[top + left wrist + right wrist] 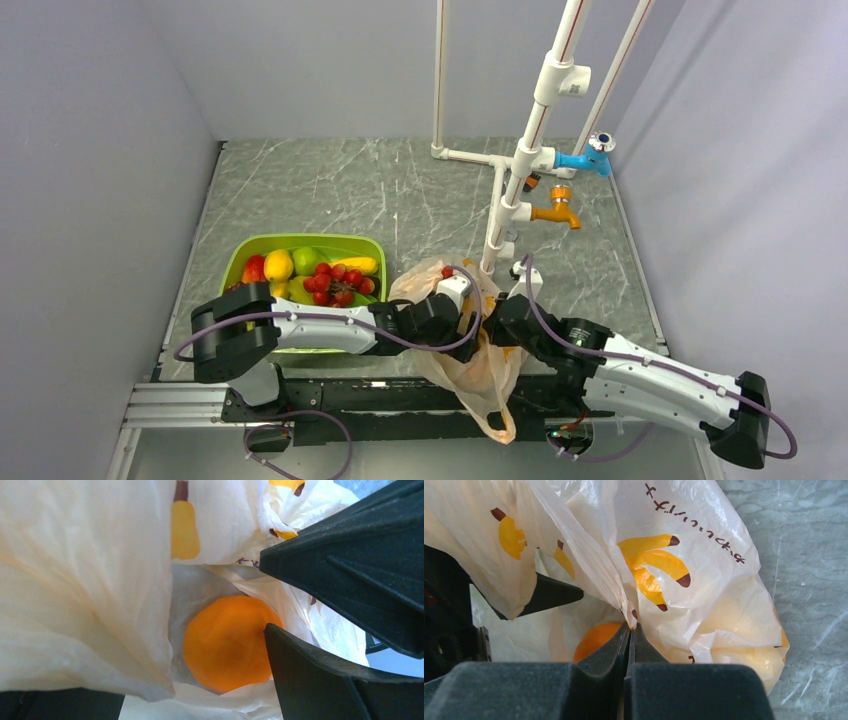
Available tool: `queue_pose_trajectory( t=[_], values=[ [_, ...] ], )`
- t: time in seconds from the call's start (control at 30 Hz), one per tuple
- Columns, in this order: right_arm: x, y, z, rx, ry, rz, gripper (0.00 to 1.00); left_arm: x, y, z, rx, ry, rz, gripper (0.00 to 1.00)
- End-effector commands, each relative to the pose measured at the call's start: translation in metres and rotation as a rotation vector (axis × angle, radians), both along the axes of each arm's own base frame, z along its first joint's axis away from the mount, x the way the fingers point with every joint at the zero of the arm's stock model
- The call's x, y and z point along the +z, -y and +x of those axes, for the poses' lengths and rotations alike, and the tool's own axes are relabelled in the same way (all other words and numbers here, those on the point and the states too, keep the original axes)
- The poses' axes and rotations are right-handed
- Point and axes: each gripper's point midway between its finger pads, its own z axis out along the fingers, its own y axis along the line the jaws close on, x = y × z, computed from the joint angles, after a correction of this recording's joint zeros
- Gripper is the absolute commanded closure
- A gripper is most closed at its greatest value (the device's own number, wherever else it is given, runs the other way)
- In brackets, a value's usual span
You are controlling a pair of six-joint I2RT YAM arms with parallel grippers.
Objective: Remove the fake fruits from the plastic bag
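The plastic bag (470, 375) lies crumpled on the marble table between my two arms. A round orange (227, 650) sits deep inside it, and part of the orange (596, 640) also shows in the right wrist view. My left gripper (195, 667) is open inside the bag's mouth, with the orange between its spread fingers. One finger (310, 680) stands right beside the fruit. My right gripper (630, 627) is shut on a fold of the bag (704, 580) and holds the mouth up. A bunch of red balls (335, 283) lies in the green tub.
The green tub (235, 262) at the left holds yellow, green and red fruits. A white pipe stand (525, 160) with a blue tap (585, 158) and an orange tap (558, 212) rises just behind the bag. Grey walls close in the table.
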Motion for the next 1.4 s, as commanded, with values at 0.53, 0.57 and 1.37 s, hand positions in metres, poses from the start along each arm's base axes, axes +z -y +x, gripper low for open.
queue_pose_trajectory(
  t=[0.53,0.57,1.37],
  values=[
    [0.023,0.004,0.022,-0.104,0.115,0.060,1.00,-0.050,-0.037,0.027,0.134,-0.044,0.171,0.07],
    [0.027,0.002,0.025,-0.102,0.131,0.060,1.00,-0.050,-0.039,0.034,0.138,-0.038,0.167,0.07],
    [0.023,-0.034,0.061,-0.005,0.285,-0.031,1.00,0.084,-0.042,0.114,0.088,0.155,-0.040,0.83]
  ],
)
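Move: My open left fingers are down in the bag. The orange lies just beyond their tips, about 4 cm ahead, 1 cm right and 4 cm below. The pinched bag rim is about 4 cm ahead and 4 cm right, the pipe's near end some 14 cm ahead and 3 cm right, the green basket's middle about 10 cm ahead and 33 cm left. From my right hand the orange is level, about 3 cm left and 5 cm below. I swing my wide-open left hand nearly 4 cm right and slightly back, dip it about 3 cm into the bag, then sweep forward and left, closing partway around the orange, and carry on forward-left while starting to lift it. My right hand keeps the bag rim pinched shut, easing 2 cm right, then forward and left beside it, fingers tipping up a little. ##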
